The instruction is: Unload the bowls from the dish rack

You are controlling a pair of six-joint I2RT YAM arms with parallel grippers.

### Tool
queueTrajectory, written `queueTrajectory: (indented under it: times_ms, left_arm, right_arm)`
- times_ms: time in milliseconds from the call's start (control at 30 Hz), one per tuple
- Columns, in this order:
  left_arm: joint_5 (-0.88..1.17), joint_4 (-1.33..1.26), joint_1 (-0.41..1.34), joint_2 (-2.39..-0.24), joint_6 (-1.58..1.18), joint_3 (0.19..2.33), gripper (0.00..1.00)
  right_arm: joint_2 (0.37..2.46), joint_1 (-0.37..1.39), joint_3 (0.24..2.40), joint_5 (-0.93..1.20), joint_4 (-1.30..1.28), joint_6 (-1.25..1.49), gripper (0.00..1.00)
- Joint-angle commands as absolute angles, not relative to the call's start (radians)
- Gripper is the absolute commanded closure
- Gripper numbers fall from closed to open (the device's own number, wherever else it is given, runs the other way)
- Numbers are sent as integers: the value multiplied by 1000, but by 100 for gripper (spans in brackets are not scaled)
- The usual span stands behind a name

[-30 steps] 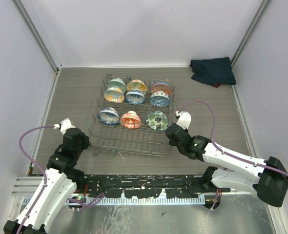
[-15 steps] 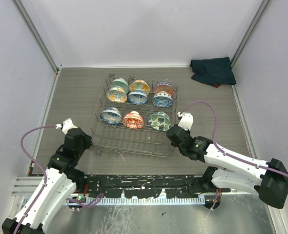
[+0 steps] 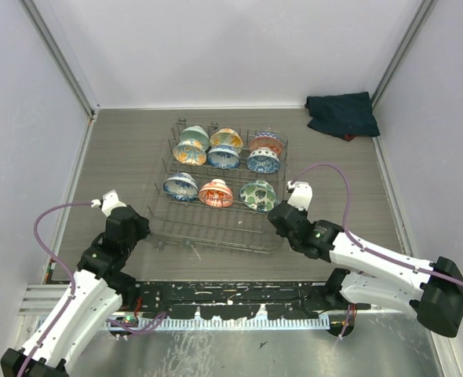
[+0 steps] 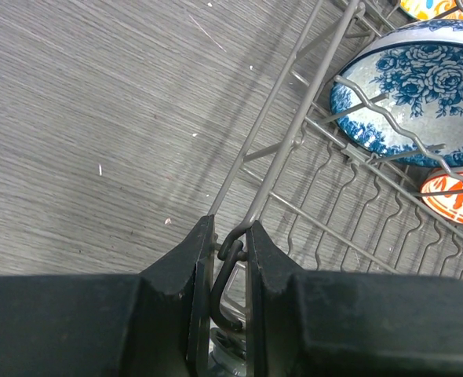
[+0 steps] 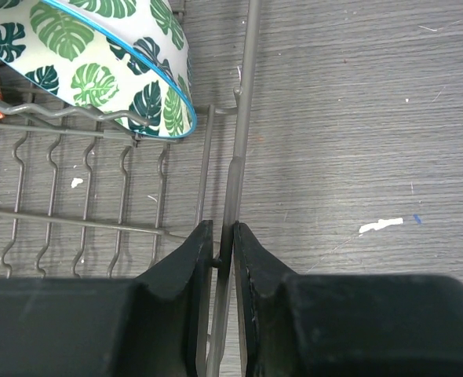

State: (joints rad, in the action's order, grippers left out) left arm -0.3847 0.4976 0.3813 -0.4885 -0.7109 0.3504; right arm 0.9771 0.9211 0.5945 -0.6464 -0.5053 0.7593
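Note:
The grey wire dish rack point(image 3: 216, 229) sits mid-table with several patterned bowls standing in it: a blue one point(image 3: 180, 185), an orange one point(image 3: 215, 192) and a green-leaf one point(image 3: 257, 194) in the near row, more behind. My left gripper point(image 3: 137, 228) is shut on a wire loop at the rack's near left corner point(image 4: 277, 167), and the blue rose bowl point(image 4: 420, 94) lies just beyond it. My right gripper point(image 3: 277, 216) is shut on the rim wire of the rack's right side point(image 5: 242, 118), next to the green-leaf bowl point(image 5: 98, 71).
A dark folded cloth point(image 3: 342, 115) lies at the back right corner. White walls with metal posts close the table on three sides. Bare grey tabletop lies left of the rack point(image 3: 114, 165) and right of it point(image 3: 333, 181).
The rack with its bowls has slid a little to the right, both grippers moving with it and keeping their hold.

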Motion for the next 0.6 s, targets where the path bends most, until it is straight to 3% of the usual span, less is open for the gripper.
queueTrajectory:
  times_ms: [0,67,300,467,500,533,567]
  left_arm:
    - [-422,392,386,-465,-769,350,72]
    - [-426,395,385,-464,-769,351,61]
    - [-436,404,385,-478,-759,374,40]
    - [-472,432,385,-480,-748,418,20]
    - [-481,438,385,-479,-745,428,15]
    - [-493,446,385,-476,-743,441,1]
    - [-504,451,385,-474,-740,453,2]
  right_arm:
    - [940,936,605,-679,-542,748,75]
    - [940,937,607,-683,-542,746,65]
    - [948,937,636,-713,-553,737,43]
    - [927,936,680,-759,-569,715,36]
    - [919,937,690,-769,-570,709,35]
    - [910,937,703,-779,-571,700,35]
    - [900,936,716,-788,-571,692,34]
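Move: The dish rack's side rails are still gripped near its front corners: the left rail lies between the left fingertips and the right rail between the right fingertips. From the left hand, the blue floral bowl stands about 9 cm ahead, 8 cm right and slightly lower, with the orange bowl some 16 cm right and 7 cm ahead. The green leaf bowl is roughly 7 cm ahead and 6 cm left of the right hand, slightly lower. The rack is let go at both sides. The left fingers spread from a quarter open to nearly full, coming free of the left rail as that hand rises about 3 cm and eases slightly forward, tipping up a little. The right fingers open to about two thirds and release the right rail, that hand slipping about 1 cm to its right before lifting. ##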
